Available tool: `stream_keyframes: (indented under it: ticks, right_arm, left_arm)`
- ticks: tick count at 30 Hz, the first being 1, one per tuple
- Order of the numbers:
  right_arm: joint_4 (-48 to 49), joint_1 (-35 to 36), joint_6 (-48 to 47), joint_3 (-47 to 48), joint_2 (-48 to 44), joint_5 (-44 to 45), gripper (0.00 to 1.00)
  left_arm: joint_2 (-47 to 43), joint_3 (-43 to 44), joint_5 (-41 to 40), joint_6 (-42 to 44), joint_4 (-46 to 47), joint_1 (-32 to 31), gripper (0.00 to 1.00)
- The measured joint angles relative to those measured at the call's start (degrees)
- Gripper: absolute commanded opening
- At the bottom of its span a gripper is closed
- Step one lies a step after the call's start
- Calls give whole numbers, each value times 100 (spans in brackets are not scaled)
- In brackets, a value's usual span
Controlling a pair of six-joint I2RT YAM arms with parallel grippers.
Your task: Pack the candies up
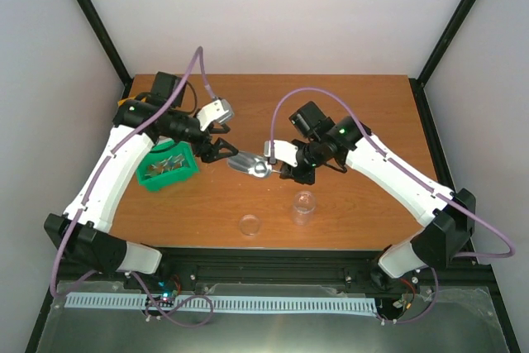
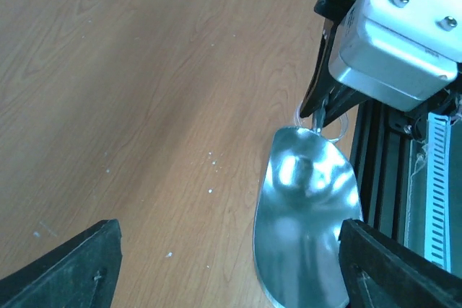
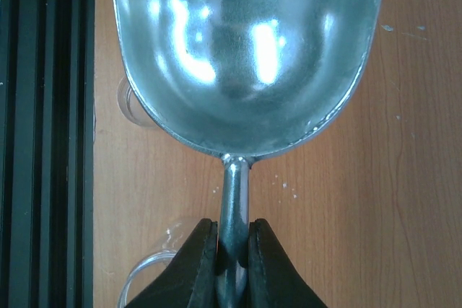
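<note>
The candies (image 1: 165, 165), small and mostly silver, lie in a green bin (image 1: 188, 173) on the left of the table. My right gripper (image 1: 283, 169) (image 3: 233, 250) is shut on the handle of a silver metal scoop (image 1: 248, 164) (image 3: 249, 48), holding it level above the table with its bowl pointing left. The scoop's bowl looks empty. My left gripper (image 1: 219, 153) (image 2: 231, 272) is open just left of the scoop, between it and the bin. In the left wrist view the scoop (image 2: 307, 229) lies close to the right finger (image 2: 393, 265), with bare wood between the fingers.
A small clear jar (image 1: 304, 207) stands upright near the front edge, below the right gripper. Its round clear lid (image 1: 250, 224) lies on the wood to the jar's left. Black frame rails run along the table's front edge (image 2: 390, 178).
</note>
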Motion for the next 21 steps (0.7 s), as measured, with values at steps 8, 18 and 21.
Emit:
stream_keyframes:
  ticks: [8,18,21]
  right_arm:
    - [-9,262,92,46,28,-26,3]
    - [-39,286,181,70,26,-83,3]
    - [-42,284,210,72,26,-85,3]
  left_arm:
    - [96,-236,-424,-17,214,-675,65]
    - [195,-538,-634,-20,426,-920,29]
    - [197,-601,-586,-2,424,-931,16]
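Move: The steel scoop's bowl, held out by the right gripper, is about 4 cm to the left gripper's right, 3 cm back and 7 cm below. Far beneath the left gripper on the table, the lid is some 12 cm back and 3 cm right, the clear jar about 8 cm back and 17 cm right, and the green tray roughly 4 cm ahead and 19 cm left. From the right fingertips, the bowl lies about 8 cm left, 2 cm ahead and slightly higher. Bring the left gripper down about 5 cm and some 3 cm to its right, drawing back slightly, onto the scoop bowl's forward rim. Close the fingers from wide to roughly a quarter open, with one over the bowl and the other outside the rim. Keep the right grip shut on the handle, easing that hand about 2 cm back and left to meet the left one. ##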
